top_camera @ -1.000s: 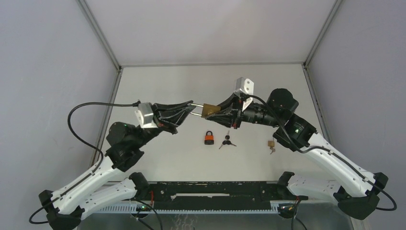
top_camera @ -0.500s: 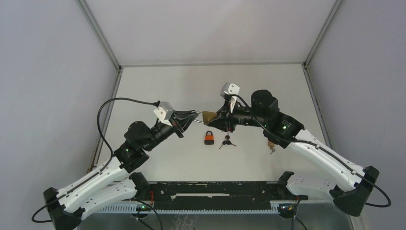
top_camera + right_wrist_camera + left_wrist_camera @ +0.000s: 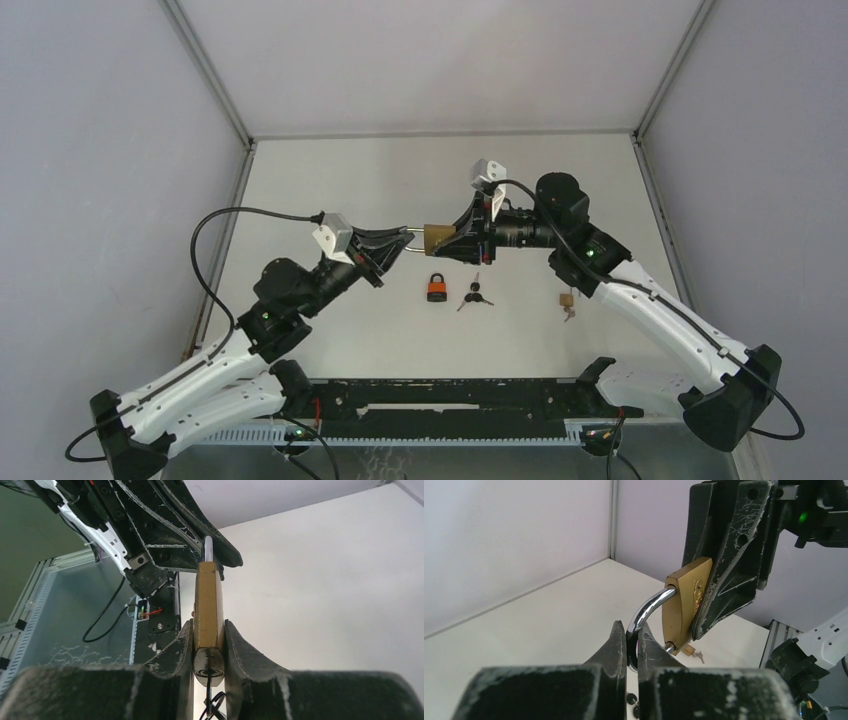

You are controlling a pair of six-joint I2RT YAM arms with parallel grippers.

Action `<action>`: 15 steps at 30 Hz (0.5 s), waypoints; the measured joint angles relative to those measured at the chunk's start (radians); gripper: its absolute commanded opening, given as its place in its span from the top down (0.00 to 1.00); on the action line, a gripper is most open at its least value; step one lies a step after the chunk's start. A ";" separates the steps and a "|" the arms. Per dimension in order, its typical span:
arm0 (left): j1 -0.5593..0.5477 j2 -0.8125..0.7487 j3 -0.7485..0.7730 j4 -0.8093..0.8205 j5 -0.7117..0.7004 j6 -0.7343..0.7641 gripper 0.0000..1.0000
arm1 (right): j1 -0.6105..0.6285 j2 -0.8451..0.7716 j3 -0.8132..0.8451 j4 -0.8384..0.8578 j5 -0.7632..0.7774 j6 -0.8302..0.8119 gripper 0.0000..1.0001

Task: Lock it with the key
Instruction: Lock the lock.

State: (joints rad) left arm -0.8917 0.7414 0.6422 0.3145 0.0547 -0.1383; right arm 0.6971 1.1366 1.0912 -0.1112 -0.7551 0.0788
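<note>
A brass padlock (image 3: 436, 235) hangs in the air over the table's middle, held from both sides. My left gripper (image 3: 405, 240) is shut on its silver shackle (image 3: 646, 611), the bend pinched between the fingertips (image 3: 632, 640). My right gripper (image 3: 208, 640) is shut on the brass body (image 3: 208, 600), one finger on each flat face. The body's dark keyhole end (image 3: 208, 667) faces the right wrist camera, with thin dark rings below it. I cannot tell whether a key sits in it. Three black-headed keys (image 3: 475, 295) lie on the table below.
An orange and black padlock (image 3: 436, 288) stands on the table under the held lock. A small brass padlock with a key (image 3: 566, 301) lies further right, by the right forearm. The left arm's cable (image 3: 215, 225) loops out over the table's left side.
The left arm swung in toward the middle and the right wrist turned and shifted left. The brass padlock stayed gripped by both, but came lower.
</note>
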 measured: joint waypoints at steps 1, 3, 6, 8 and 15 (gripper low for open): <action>-0.003 -0.003 0.001 0.000 0.003 0.001 1.00 | -0.003 -0.001 0.000 0.003 -0.011 -0.002 1.00; -0.008 -0.005 0.002 0.005 0.006 0.006 1.00 | -0.007 -0.002 0.000 0.010 -0.028 -0.005 1.00; -0.008 -0.005 0.002 0.003 0.007 0.007 1.00 | -0.008 -0.004 0.000 0.006 -0.033 -0.013 1.00; -0.013 -0.011 0.002 -0.007 0.015 0.008 1.00 | -0.008 -0.014 0.000 -0.011 -0.042 -0.029 1.00; -0.022 -0.037 0.056 -0.128 0.195 0.042 0.36 | 0.020 -0.080 0.000 -0.072 -0.064 -0.085 1.00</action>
State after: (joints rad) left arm -0.9138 0.7048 0.6987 0.1864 0.2497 -0.0963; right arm 0.7170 1.0565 1.0916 -0.1837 -0.8192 -0.0059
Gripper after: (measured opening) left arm 0.434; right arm 0.272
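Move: The gold lock hangs between the hands: its body is about 5 cm to the right of the left hand, level with it, which pinches the shackle's bow; the same body lies some 2 cm to the left of the right hand, held in its fingers. On the table roughly 33 cm below, the orange padlock is about 10 cm ahead and 5 cm right of the left hand, the black keys about 9 cm ahead and 14 cm right. The gold lock is carried back towards the bases by both hands, the right keeping its grip on the body for some 3 cm and rising slightly. The left goes back about 4 cm, drifting a little right and turning roughly 10 degrees clockwise, and late on its fingers open to about half, ending their pinch on the shackle. ##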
